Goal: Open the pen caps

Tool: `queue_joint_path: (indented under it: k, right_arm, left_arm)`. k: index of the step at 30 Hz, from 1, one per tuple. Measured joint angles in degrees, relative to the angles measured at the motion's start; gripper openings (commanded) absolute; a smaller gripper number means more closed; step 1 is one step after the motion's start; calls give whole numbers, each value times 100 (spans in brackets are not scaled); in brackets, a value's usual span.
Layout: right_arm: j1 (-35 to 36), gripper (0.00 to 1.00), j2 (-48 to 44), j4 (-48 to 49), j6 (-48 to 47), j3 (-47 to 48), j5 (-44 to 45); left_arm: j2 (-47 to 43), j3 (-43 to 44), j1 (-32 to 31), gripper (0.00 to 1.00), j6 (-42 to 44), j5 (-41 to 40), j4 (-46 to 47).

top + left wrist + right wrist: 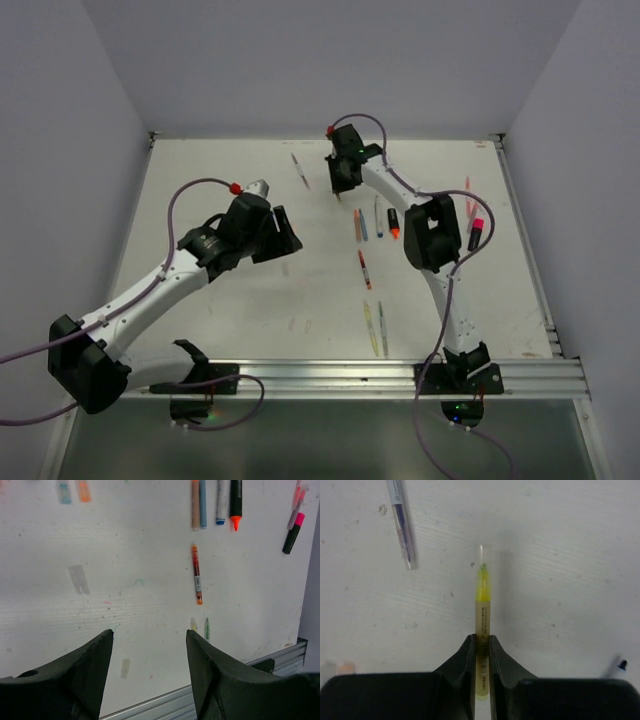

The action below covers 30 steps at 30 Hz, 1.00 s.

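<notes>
In the right wrist view my right gripper point(481, 642) is shut on the pale body of a yellow pen point(482, 615). The pen points away from the fingers, and a clear cap point(483, 555) covers its yellow tip. From above, that gripper point(343, 182) is low over the far middle of the table. My left gripper point(150, 636) is open and holds nothing above the white table. It hovers left of centre point(285, 236). Loose blue point(64, 491) and orange point(84, 490) caps lie far off in the left wrist view.
A row of pens and an orange highlighter point(393, 222) lies mid-table, with a red pen point(364, 268) nearer. A yellow and a green pen point(376, 328) lie by the front rail. A pink highlighter point(477, 232) lies at the right. A purple pen point(401, 520) lies left of the held pen.
</notes>
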Motion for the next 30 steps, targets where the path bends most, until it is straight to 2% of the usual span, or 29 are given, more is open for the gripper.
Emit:
queue_joint_path:
  k: [3, 10, 14, 21, 30]
  right_arm:
    - [-142, 0, -1036, 39, 87, -1010, -166]
    - [-111, 0, -4577, 466, 358, -4015, -1187]
    - [-46, 0, -5807, 474, 367, -5069, -1954]
    - [-48, 0, -6365, 466, 538, -6127, -2861]
    - [-48, 0, -6380, 765, 863, -6282, -3357]
  left_arm:
    - [229, 343, 11, 63, 66, 44, 15]
    - [678, 807, 326, 63, 133, 520, 297]
    - [964, 872, 634, 62, 79, 1084, 761]
    - [1384, 874, 693, 62, -66, 1952, 1574]
    - [1683, 951, 297, 63, -146, 2319, 1843]
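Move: The right hand already grips the yellow pen just off the table. The open left gripper, where the pen is going, is about 27 cm back from the right hand, 10 to its left and 12 higher. From the left hand, the yellow pen lies some 29 cm ahead, 10 to the right and 12 down. From the right hand, the purple pen lies about 8 cm ahead and 10 left, the orange pen 9 back and 5 right, the white marker 5 back and 11 right, all about 3 lower. Swinging back fast and rising, the right hand carries the yellow pen some 27 cm towards the left gripper, ending about 15 cm higher; it rolls some 30 degrees, left side up, with its grip kept. The left hand goes forward and slightly up, then about 9 cm right towards the cap, easing back a little, rolling right side up and turning clockwise, jaws staying open. ##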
